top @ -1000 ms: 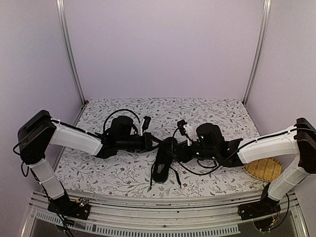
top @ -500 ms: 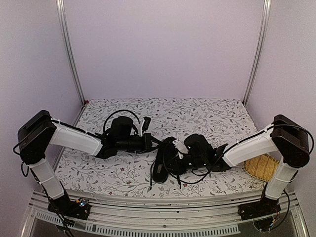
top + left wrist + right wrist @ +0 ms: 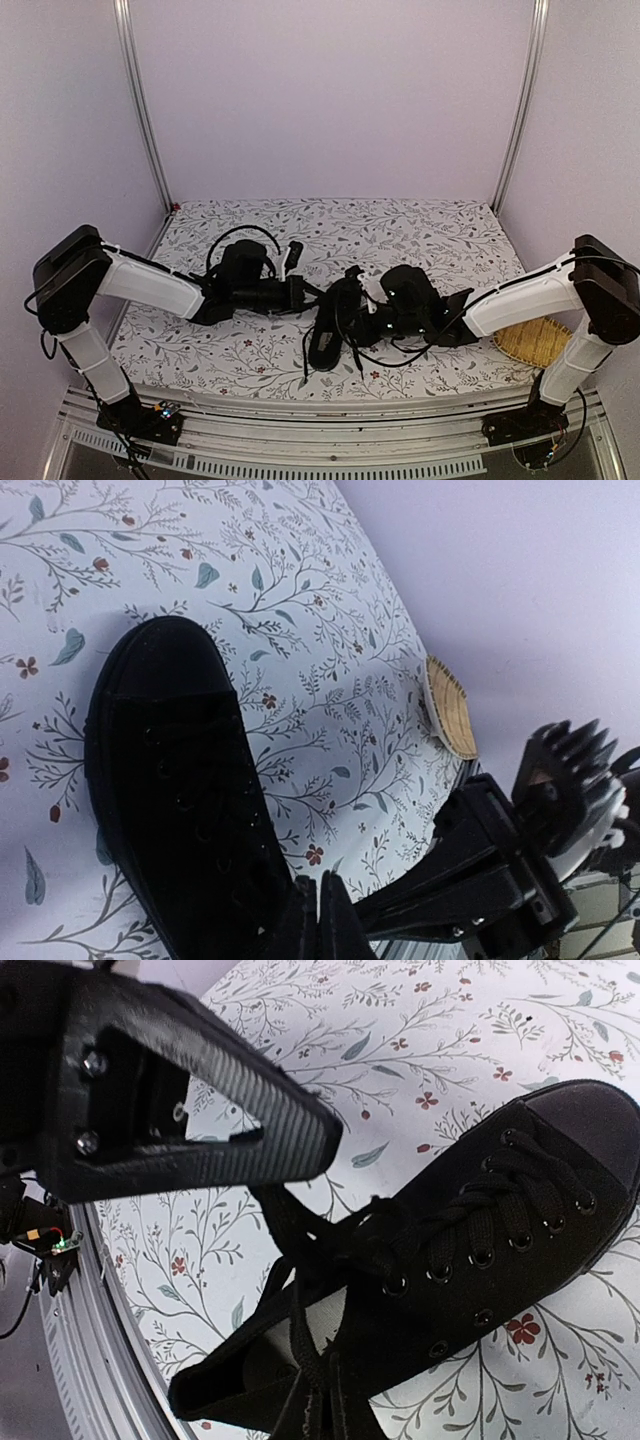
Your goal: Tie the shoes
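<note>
One all-black low-top shoe [image 3: 330, 338] lies mid-table, toe toward the back. In the right wrist view the shoe [image 3: 490, 1250] shows its laced eyelets and pale insole. My left gripper [image 3: 307, 292] is at the shoe's left side, shut [image 3: 319, 905]; a taut lace [image 3: 268, 1205] runs from the eyelets up under its finger [image 3: 200, 1080]. My right gripper [image 3: 356, 314] hovers over the shoe's opening, shut [image 3: 335, 1425] on a lace strand [image 3: 305, 1345] that drops between its fingers. In the left wrist view the shoe [image 3: 180, 800] fills the lower left.
A round woven mat [image 3: 533, 343] lies at the right edge under the right arm, and it shows in the left wrist view as the mat [image 3: 450, 708]. Loose lace ends [image 3: 305, 368] trail toward the near edge. The floral tablecloth [image 3: 420, 230] ends at metal rails [image 3: 330, 450].
My right gripper swung left and down onto the shoe and closed on a lace strand. The left gripper stayed shut and almost still.
</note>
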Robot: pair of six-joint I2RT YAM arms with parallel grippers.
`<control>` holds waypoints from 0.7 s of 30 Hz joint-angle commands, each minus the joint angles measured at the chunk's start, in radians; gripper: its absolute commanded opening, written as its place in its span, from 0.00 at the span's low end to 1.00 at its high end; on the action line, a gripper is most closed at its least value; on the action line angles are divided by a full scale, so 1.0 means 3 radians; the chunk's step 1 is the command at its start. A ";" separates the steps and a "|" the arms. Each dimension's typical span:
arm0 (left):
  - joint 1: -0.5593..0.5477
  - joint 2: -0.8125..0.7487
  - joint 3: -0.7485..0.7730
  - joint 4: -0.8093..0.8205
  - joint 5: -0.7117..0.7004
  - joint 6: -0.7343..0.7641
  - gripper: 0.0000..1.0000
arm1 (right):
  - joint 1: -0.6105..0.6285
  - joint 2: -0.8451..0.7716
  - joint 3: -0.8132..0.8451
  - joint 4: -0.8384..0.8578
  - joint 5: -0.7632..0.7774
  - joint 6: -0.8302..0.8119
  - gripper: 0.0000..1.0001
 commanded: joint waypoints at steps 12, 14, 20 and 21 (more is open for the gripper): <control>-0.0322 -0.0217 -0.0358 0.0427 -0.0119 0.0083 0.00 | -0.0014 0.0113 0.0306 -0.0504 0.0239 0.0455 0.02; -0.0343 -0.0226 -0.0423 0.0460 -0.0124 0.0097 0.00 | -0.0031 0.0148 0.0334 -0.0518 0.0242 0.0488 0.02; -0.0355 -0.0471 -0.0713 0.0418 -0.0309 0.0166 0.00 | -0.0117 0.0129 0.0316 -0.0603 0.0278 0.0590 0.02; -0.0355 -0.0495 -0.0753 0.0417 -0.0323 0.0195 0.00 | -0.0130 0.0112 0.0297 -0.0609 0.0276 0.0595 0.02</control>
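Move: The lace crossing at the top of the shoe's lacing lies roughly 3 cm back and 3 cm to the right of the left fingers and some 5 cm below them; from the right fingers it is about 2 cm ahead, 4 cm left and 3 cm down. From the left hand the heel opening is around 8 cm back and 3 cm right, the toe cap 5 cm ahead and 6 cm right. From the right hand the toe cap is about 10 cm ahead and 1 cm left. Still shut on a lace, the left hand draws back about 5 cm along the left side of the shoe, from ahead of the lace crossing towards the heel opening, sinking a little overall and easing out to its left at the end. The right hand keeps its fresh pinch on the other lace, rises about 1 cm, then sinks past where it began and edges 1 to 2 cm forward and slightly right, turning clockwise by some 10 degrees as the left hand draws back past it on the shoe's far side. ##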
